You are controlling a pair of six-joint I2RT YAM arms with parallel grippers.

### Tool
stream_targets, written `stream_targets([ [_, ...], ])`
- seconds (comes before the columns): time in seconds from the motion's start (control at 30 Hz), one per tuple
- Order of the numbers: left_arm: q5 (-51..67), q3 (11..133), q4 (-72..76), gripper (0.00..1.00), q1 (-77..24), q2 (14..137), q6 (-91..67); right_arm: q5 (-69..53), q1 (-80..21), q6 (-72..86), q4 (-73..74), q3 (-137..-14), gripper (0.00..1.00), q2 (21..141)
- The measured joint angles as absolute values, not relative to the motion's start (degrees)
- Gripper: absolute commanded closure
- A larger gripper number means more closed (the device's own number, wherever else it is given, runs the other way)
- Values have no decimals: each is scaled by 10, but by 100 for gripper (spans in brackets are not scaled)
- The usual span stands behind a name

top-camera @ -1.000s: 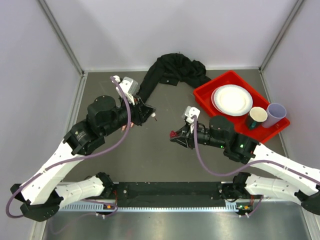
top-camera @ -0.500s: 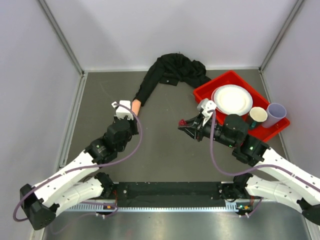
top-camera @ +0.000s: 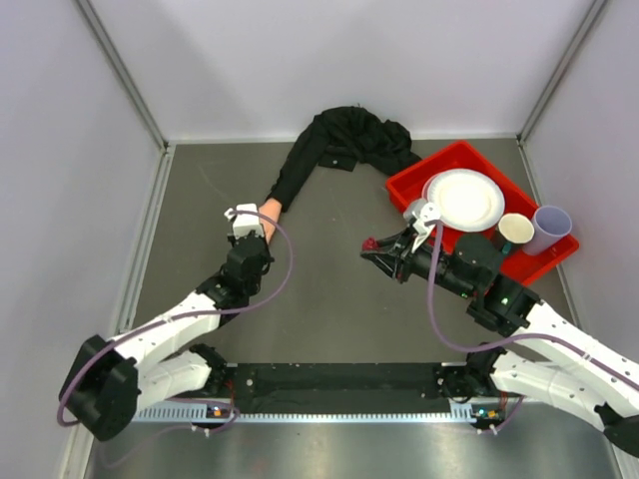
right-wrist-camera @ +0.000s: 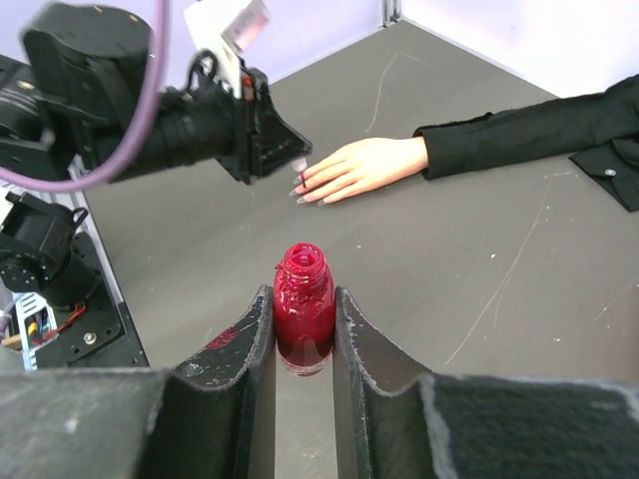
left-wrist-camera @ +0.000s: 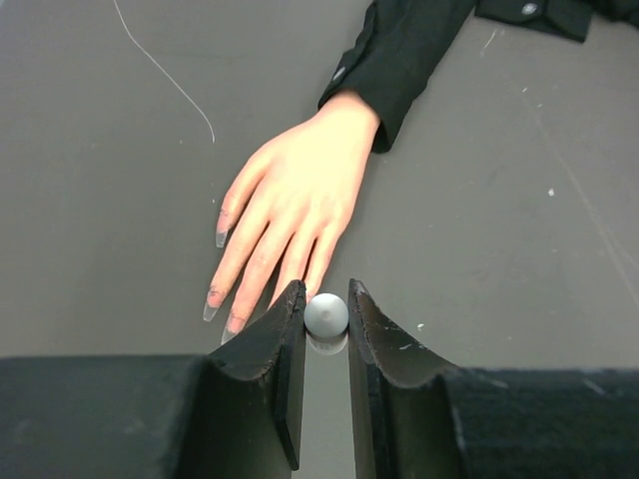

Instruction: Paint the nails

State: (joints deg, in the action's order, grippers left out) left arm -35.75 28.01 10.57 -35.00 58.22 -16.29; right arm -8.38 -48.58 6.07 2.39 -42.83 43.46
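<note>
The peach mannequin hand point(left-wrist-camera: 295, 205) lies flat on the grey table, fingers pointing towards my left gripper point(left-wrist-camera: 326, 292). Its nails point(left-wrist-camera: 210, 311) are long and pale with faint dark smudges. That gripper is shut on a small white round cap point(left-wrist-camera: 325, 314) just beside the fingertips; what hangs under the cap is hidden. In the top view my left gripper point(top-camera: 257, 239) sits over the hand point(top-camera: 270, 214). My right gripper point(right-wrist-camera: 304, 299) is shut on an uncapped red polish bottle point(right-wrist-camera: 304, 284), held upright off to the right point(top-camera: 371, 244).
A black sleeve point(top-camera: 300, 165) runs from the wrist to a heap of black cloth point(top-camera: 354, 135) at the back. At the right stands a red tray point(top-camera: 404, 188) with a white plate point(top-camera: 464, 198), a small cup point(top-camera: 515, 232) and a lilac cup point(top-camera: 550, 228).
My left arm has swung left and down, bringing the cap to the hand's fingertips. My right gripper has carried the bottle up and to the right.
</note>
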Motion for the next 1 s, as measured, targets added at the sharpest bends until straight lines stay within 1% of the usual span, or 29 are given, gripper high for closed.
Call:
stream_targets([
  [0.17,-347,275,164,100,-336,637,-148,-87,-480,66,21,-428,100,435],
  [0.43,-322,271,204,100,-314,666,-138,-95,-468,72,17,-428,100,437],
  [1.0,-289,258,220,100,-288,702,-137,-107,-464,76,13,-428,100,456],
])
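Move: My left hand, holding the cap with its brush, has the mannequin's right-side fingertips about 5 cm ahead, 2 cm left and 11 cm below. The leftmost nail is about 11 cm ahead and 6 cm left; the black cuff is 22 cm ahead, 5 cm right. My right hand's red bottle sits 26 cm right, 12 cm back and 15 cm higher; from that hand the fingertips are 17 cm ahead, 28 cm left, 26 cm down. I ease the brush down towards the mannequin's fingertips with my left hand, sinking some 4.5 cm. Over the first half I also reach about 2.5 cm forward, then go almost straight down, the wrist barely tipping. My fingers keep their grip on the cap; whether the bristles meet a nail can't be seen. ##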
